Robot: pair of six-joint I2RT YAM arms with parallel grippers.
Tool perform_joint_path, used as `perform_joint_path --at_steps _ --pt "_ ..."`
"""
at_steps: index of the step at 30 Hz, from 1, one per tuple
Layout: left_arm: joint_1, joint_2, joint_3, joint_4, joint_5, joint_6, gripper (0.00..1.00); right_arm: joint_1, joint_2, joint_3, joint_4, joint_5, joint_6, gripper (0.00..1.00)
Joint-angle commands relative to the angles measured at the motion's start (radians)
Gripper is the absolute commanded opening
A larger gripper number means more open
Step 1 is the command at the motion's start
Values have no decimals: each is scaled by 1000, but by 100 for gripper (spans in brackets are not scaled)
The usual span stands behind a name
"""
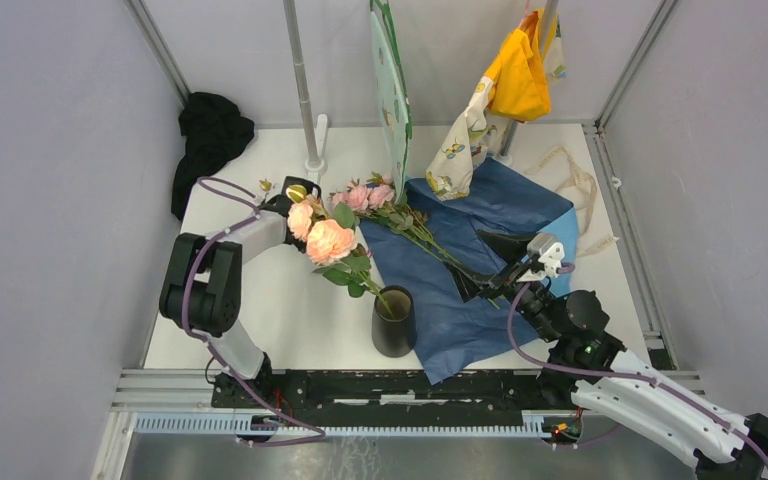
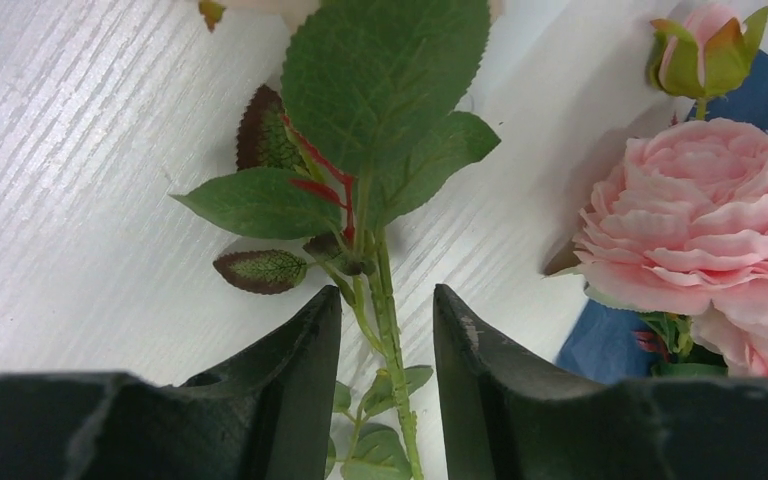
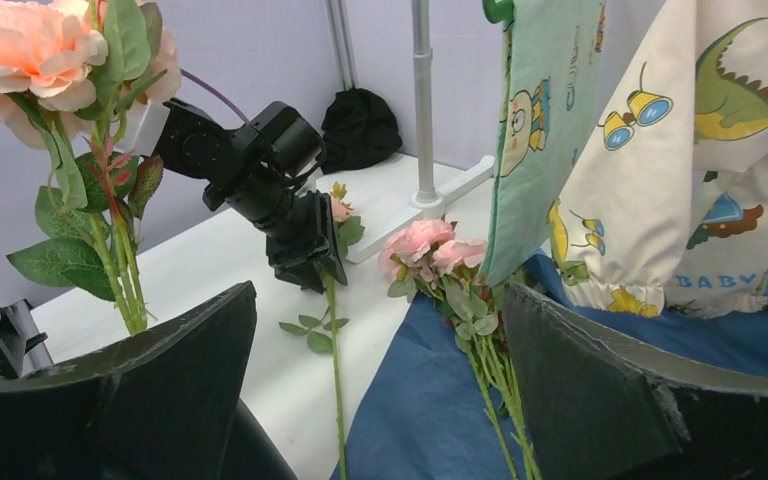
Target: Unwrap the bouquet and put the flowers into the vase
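The bouquet lies unwrapped: its blue paper (image 1: 490, 215) is spread flat on the table with pink roses (image 1: 368, 196) lying on it, stems pointing toward the right arm. The black vase (image 1: 394, 325) stands at the paper's near left corner and holds peach roses (image 1: 328, 241). My left gripper (image 1: 295, 192) hangs low over the table beside the pink heads. Its jaws are open and straddle one green stem (image 2: 385, 310), with a gap on each side. My right gripper (image 1: 480, 262) hovers wide open over the paper near the stem ends (image 3: 490, 380), holding nothing.
A black cloth heap (image 1: 210, 130) fills the back left corner. A metal pole (image 1: 305, 90) stands at the back, and a pale green patterned cloth (image 1: 390, 90) hangs next to it. Yellow and dinosaur-print garments (image 1: 515, 75) hang at the back right. A cream ribbon (image 1: 580, 190) lies right of the paper.
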Motion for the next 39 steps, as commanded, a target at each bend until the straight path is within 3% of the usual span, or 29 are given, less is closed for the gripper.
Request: perform_joint_path --at_steps 1,3,7,9,17,29,39 --pt "5 13 56 42 -36 -27 45 -2 -24 4 -6 44 -13 98" --pt "5 35 67 43 -33 -21 43 -3 -31 -1 -11 51 -12 98" --pt "6 72 71 66 -1 -8 9 -2 -34 -7 -32 83 -12 98" --pt "5 79 62 78 16 -5 3 -2 -40 -8 -42 98 -11 98" --pt "4 -22 7 70 -41 10 2 -2 -49 -16 -46 119 -10 98" --pt "3 -335 194 -24 -402 105 2 -3 -38 -41 -14 112 16 98" --pt "-14 -459 299 82 -694 233 2 -2 -58 -57 -17 130 22 98"
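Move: The peach flower's stem lies between the left hand's open fingers, about 2 cm ahead and 1 cm below. From that hand the pink roses are roughly 14 cm right and 6 cm ahead, the foot of the stand pole 17 cm ahead and 2 cm right, and the vase some 20 cm right and 23 cm back. From the right hand the stem is about 19 cm ahead, 29 cm left and 26 cm below. Easing forward a centimetre or two, the left hand shuts its fingers and pinches the flower's stem just under the leaves. It then rises fast, some 25 cm, drifting left away from the pink roses, while the wrist tips up about 40 degrees so the fingers swing from steeply down to nearly forward. The empty right hand sinks a little, still open. ##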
